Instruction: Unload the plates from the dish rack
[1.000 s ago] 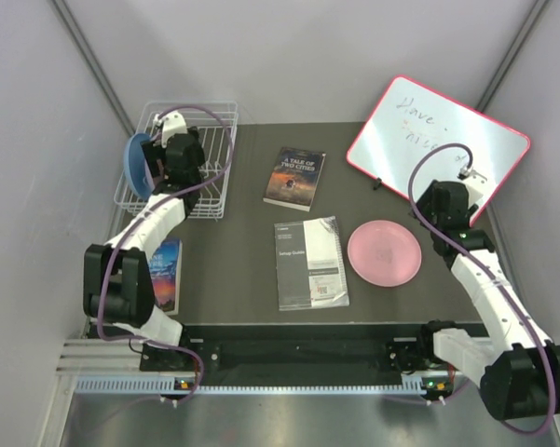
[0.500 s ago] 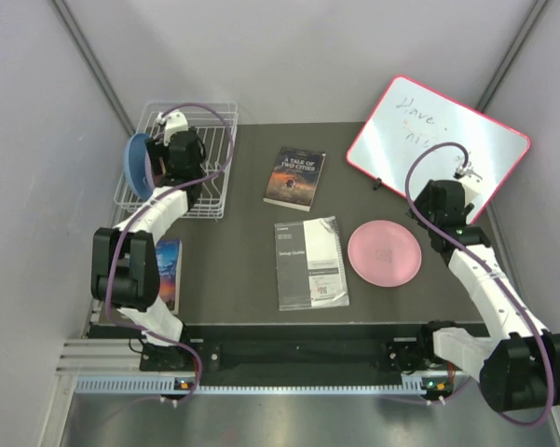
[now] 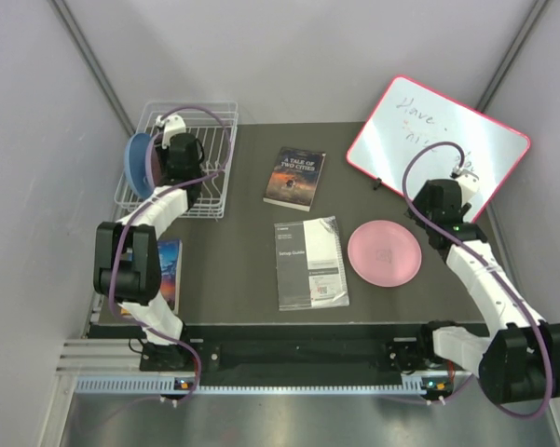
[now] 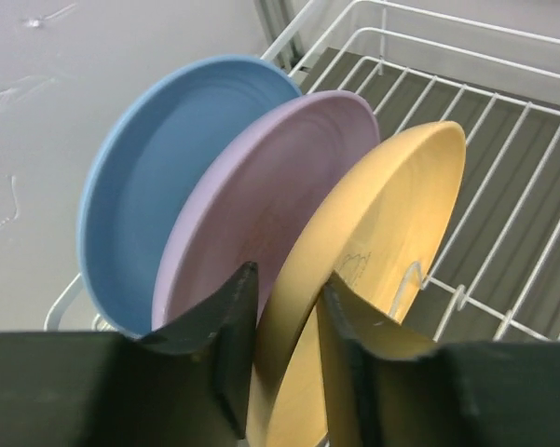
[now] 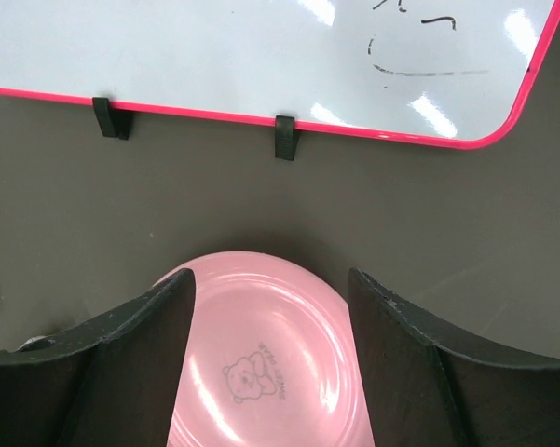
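Note:
Three plates stand on edge in the white wire dish rack [image 4: 466, 23] at the table's far left: a blue plate [image 4: 158, 177], a lavender plate [image 4: 261, 186] and an orange-tan plate [image 4: 391, 214]. My left gripper [image 4: 289, 279] reaches into the rack, its jaws closed on the orange-tan plate's near rim, one finger on each face. From above, the blue and lavender plates show beside the left gripper [image 3: 163, 166]. A pink plate [image 3: 384, 253] lies flat on the table at the right. My right gripper [image 5: 270, 279] hangs open over the far edge of the pink plate [image 5: 270, 372], holding nothing.
A red-framed whiteboard [image 3: 436, 140] leans at the back right, just beyond the right gripper. A dark book [image 3: 294, 177] lies mid-table, with a white setup guide [image 3: 309, 263] in front of it. Another book [image 3: 168, 270] lies under the left arm.
The left jaws have closed from wide open onto the orange-tan plate's rim, and the left arm has edged deeper into the rack. The right arm has barely shifted.

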`<state>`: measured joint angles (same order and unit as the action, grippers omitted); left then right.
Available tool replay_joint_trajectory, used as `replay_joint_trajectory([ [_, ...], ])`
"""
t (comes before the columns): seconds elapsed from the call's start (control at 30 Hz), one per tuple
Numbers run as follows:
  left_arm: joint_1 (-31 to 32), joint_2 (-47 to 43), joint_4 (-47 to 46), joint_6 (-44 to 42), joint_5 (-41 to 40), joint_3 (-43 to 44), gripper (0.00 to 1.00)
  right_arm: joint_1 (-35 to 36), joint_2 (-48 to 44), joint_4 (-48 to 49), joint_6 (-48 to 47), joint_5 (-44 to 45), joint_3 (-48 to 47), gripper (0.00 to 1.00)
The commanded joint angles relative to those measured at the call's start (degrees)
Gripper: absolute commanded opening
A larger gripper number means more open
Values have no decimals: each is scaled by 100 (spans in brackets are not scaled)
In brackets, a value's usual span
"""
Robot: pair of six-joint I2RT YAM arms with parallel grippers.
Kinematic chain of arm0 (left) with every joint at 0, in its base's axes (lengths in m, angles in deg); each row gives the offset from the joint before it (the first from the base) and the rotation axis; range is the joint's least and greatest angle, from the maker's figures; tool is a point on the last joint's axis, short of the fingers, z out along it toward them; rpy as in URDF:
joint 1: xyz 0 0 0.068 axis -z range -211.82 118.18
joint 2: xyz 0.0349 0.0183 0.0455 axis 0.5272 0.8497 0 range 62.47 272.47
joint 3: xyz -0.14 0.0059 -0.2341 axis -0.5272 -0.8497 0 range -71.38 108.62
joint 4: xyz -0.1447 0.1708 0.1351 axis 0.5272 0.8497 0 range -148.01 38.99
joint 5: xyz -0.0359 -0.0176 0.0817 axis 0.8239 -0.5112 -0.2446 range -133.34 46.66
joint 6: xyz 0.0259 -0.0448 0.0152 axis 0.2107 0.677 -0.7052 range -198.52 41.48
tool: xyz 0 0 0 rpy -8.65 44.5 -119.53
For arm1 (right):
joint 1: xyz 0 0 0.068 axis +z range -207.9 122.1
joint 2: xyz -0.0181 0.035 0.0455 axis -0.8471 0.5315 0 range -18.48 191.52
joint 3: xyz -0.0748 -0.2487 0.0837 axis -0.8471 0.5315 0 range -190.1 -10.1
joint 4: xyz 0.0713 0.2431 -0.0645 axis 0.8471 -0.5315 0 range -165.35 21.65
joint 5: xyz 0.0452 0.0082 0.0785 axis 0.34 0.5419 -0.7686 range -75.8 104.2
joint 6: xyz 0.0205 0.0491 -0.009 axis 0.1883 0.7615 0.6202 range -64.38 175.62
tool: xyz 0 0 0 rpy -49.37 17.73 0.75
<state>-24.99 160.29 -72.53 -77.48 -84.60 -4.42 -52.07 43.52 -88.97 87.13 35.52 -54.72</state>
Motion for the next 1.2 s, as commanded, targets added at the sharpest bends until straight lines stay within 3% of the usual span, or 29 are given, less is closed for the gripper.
replay_joint_trajectory([
  [0.0, -24, -149, -323, 19, -49, -16, 27, -64, 23, 234, -39, -14, -73, 66],
  [0.03, -24, -175, -375, 11, -75, -77, 19, -64, 14, 225, -48, 3, -73, 67],
  [0.1, -15, -228, -489, 2, -58, -148, 15, -73, -12, 225, -57, 12, -38, 66],
  [0.17, -15, -237, -481, -16, -76, -139, 2, -55, -47, 225, -66, 30, -12, 67],
  [0.2, -15, -237, -472, -25, -93, -131, 0, -64, -47, 225, -74, 30, -3, 66],
  [0.43, 20, -281, -621, -51, -277, -139, 0, -64, -117, 190, -101, 21, 24, 67],
  [0.53, 143, -343, -841, -507, -618, -148, 0, -64, -205, 190, -118, 56, 50, 67],
  [0.63, 503, -316, -1743, -1516, -1181, -279, 0, -64, -249, 199, -136, 83, 68, 67],
  [0.7, 784, -238, -2850, -2418, -1700, -394, 0, -64, -241, 199, -154, 74, 76, 67],
  [0.93, 1250, -219, -4671, -3969, -2325, -640, 0, -64, -319, 76, -197, 39, 15, 67],
  [1.07, 1496, -465, -4639, -4279, -2431, -570, 0, -64, -434, 137, -311, -241, -73, 67],
  [1.17, 1602, -745, -3920, -3921, -2387, -447, 0, -64, -399, 348, -426, -916, -160, 68],
])
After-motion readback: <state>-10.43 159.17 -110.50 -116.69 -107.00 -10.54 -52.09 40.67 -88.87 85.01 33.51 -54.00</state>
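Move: The yellow plate stands on edge in the rack with its near upper rim already between the left hand's open fingers. Its middle is about 7 cm ahead, straight in line sideways and 5 cm lower. The purple plate stands 6 cm to the left of it and the blue plate 11 cm to the left of it, both level with it in reach and height. From the right hand, the yellow plate is some 23 cm ahead and 70 cm to the left, at about the same height. Close the left gripper on the yellow plate's near rim, letting the hand ease barely 1 cm left and back as the fingers pinch. Pause briefly, then carry the plate up about 9 cm while drawing it right, away from the purple plate, and back towards the base, rolling the hand some 20 degrees so its left side rises. ##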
